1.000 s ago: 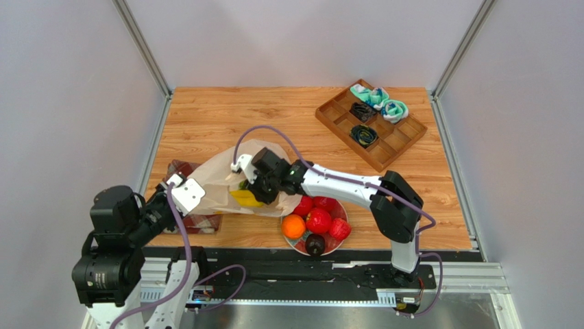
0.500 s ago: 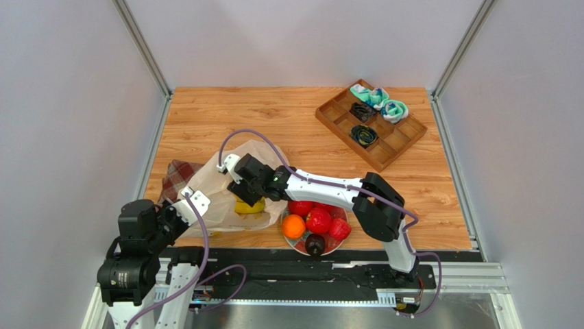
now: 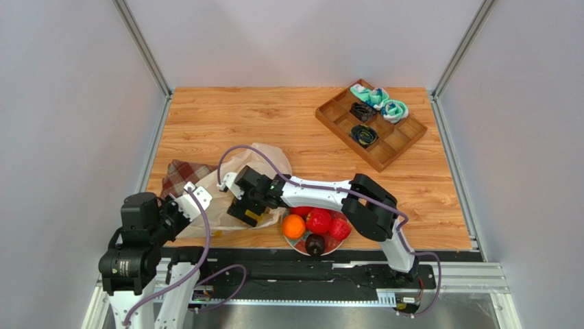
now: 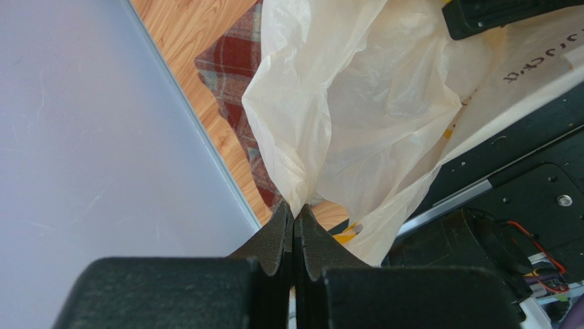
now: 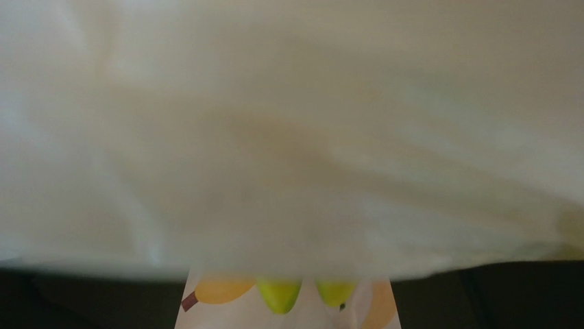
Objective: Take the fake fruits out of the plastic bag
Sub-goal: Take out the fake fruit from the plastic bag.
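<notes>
The cream plastic bag (image 3: 223, 188) lies crumpled at the near left, beside the plate. My left gripper (image 3: 197, 197) is shut on a pinch of its edge, and the left wrist view shows the film (image 4: 356, 103) drawn tight into the closed tips (image 4: 295, 209). My right gripper (image 3: 245, 211) is low over the bag's near side, jaws wide, with a bit of the yellow bananas (image 3: 256, 216) under it. Blurred bag film (image 5: 288, 137) fills the right wrist view above printed yellow and green fruits. An orange (image 3: 293, 226), red fruits (image 3: 319, 221) and a dark one (image 3: 315, 243) sit on the plate (image 3: 299, 247).
A red plaid cloth (image 3: 179, 175) lies partly under the bag at the left wall. A wooden compartment tray (image 3: 396, 147) with teal and dark items stands at the far right. The table's front edge and black base rail (image 3: 288, 257) are just below the bag.
My right gripper moved left and toward the near edge with the bananas, and its jaws spread. The left arm came down and toward the near edge, pulling the bag along.
</notes>
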Robot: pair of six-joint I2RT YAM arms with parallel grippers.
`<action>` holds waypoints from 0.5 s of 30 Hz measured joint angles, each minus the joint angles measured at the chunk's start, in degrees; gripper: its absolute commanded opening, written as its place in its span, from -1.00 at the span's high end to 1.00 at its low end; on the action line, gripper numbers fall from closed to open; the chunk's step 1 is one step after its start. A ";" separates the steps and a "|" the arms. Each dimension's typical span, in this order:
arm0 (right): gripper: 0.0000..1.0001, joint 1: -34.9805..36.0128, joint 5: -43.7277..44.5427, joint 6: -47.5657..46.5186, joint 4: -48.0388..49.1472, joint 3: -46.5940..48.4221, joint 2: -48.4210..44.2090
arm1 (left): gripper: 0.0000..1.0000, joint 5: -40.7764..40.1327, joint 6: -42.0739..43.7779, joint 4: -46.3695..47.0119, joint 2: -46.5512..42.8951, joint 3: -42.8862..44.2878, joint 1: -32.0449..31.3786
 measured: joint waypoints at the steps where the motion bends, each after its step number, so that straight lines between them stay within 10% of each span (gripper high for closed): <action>1: -1.00 0.00 -0.55 -0.39 -0.46 -0.50 0.24 | 1.00 0.28 0.02 0.00 0.24 0.00 0.00; 15: 0.55 -0.44 -3.67 -13.35 -9.66 6.99 2.54 | 1.00 4.98 0.00 0.02 2.51 0.76 0.00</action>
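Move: The two yellow bananas lie inside the plastic bag right under the right hand's wide-open fingers, about 3 cm below and 1 cm to the right. The orange is some 14 cm to this hand's right and 3 cm back, nearly level in height; the fruit plate's middle is about 20 cm right and 2 cm back. From the left hand, the bananas are roughly 8 cm ahead, 17 cm right and 21 cm below. The right fingers close from fully open until they pinch both bananas side by side inside the bag, the hand first sinking nearly 3 cm around them, then rising about 3 cm with the grip kept while the wrist twists some 15 degrees counter-clockwise. The left hand keeps its shut grip on the bag's edge and draws it slowly 1.5 cm to the right. ##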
